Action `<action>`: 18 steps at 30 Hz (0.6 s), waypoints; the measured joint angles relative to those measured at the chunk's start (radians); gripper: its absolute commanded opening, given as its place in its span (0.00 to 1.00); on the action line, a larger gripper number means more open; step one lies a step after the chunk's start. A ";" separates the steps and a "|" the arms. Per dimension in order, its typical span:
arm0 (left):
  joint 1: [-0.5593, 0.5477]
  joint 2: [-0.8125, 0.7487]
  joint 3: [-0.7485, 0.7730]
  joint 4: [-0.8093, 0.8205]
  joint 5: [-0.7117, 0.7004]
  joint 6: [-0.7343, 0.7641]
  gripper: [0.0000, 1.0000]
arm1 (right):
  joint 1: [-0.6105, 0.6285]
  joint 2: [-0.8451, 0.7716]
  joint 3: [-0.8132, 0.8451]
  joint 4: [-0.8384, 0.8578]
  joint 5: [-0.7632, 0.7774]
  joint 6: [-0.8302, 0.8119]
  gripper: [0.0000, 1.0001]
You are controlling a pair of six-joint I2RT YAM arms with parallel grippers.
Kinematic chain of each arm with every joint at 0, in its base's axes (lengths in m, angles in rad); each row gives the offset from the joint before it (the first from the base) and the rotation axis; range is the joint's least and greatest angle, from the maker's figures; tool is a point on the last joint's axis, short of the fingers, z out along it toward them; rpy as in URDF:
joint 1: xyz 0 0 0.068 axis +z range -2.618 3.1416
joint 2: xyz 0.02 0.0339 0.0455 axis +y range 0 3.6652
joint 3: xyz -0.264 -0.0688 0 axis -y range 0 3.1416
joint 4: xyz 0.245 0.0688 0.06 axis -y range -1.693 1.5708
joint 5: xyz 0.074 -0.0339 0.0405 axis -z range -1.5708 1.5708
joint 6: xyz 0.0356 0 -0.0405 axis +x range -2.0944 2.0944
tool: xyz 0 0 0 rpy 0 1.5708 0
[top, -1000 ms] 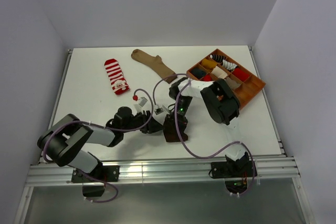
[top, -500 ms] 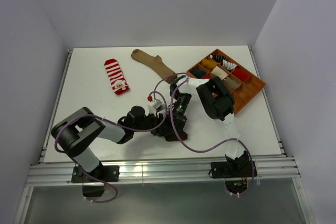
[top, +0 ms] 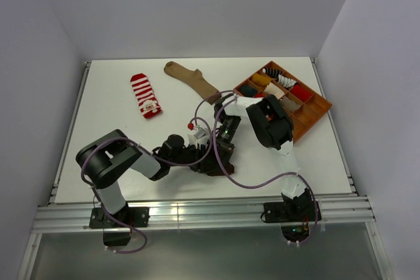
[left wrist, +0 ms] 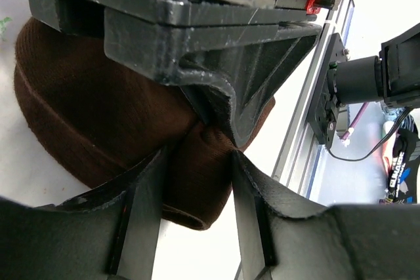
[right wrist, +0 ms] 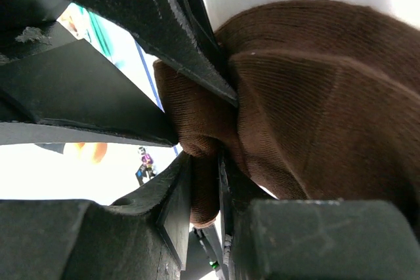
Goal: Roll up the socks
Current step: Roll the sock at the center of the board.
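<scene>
The dark brown sock (top: 215, 164) lies bunched on the table's near middle, mostly hidden under both grippers. My left gripper (top: 201, 157) reaches in from the left; in its wrist view the gripper (left wrist: 197, 181) is closing on a thick fold of the brown sock (left wrist: 98, 116). My right gripper (top: 224, 150) comes down from behind; in its wrist view the gripper (right wrist: 205, 188) pinches a thin fold of the brown sock (right wrist: 315, 103). The red-and-white striped sock (top: 146, 95) and the tan sock (top: 191, 80) lie flat at the back. No black argyle sock shows.
An orange divided tray (top: 314, 117) holding several rolled socks stands at the back right. The right arm's purple cable (top: 246, 191) loops over the table's near part. The metal rail (top: 197, 214) runs along the front edge.
My left gripper has moved right, up to the brown sock, and is closing on it beside the right gripper. The right gripper has hardly moved and stays on the sock.
</scene>
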 measured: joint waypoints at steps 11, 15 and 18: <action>0.001 0.036 0.002 0.048 0.013 -0.034 0.06 | -0.010 0.000 0.000 0.028 0.013 0.070 0.22; 0.002 0.041 0.002 0.050 0.014 -0.037 0.00 | -0.010 0.000 -0.001 0.035 0.017 0.094 0.27; 0.003 0.048 0.003 0.057 0.018 -0.046 0.00 | -0.010 0.000 -0.001 0.039 0.019 0.105 0.30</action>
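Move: The brown sock is bunched between my hands. Its middle is about 3 cm to the right of my left fingertips and 2 cm below, its narrow folded part already between my open left pads. From my right hand, still pinching that fold, the sock's middle is roughly 2 cm back, 2 cm right and 2 cm below. From my left hand, the tan sock lies some 31 cm ahead and 6 cm left, the striped sock 26 cm ahead and 25 cm left. I shut my left fingers on the folded brown strip right beside my right fingertips, going from half open to a firm pinch while that hand stays practically in place. My right hand keeps hold of the fold, easing forward and slightly down by under 1 cm with about 5 degrees of tilt, and its fingers just begin to slacken at the end. ##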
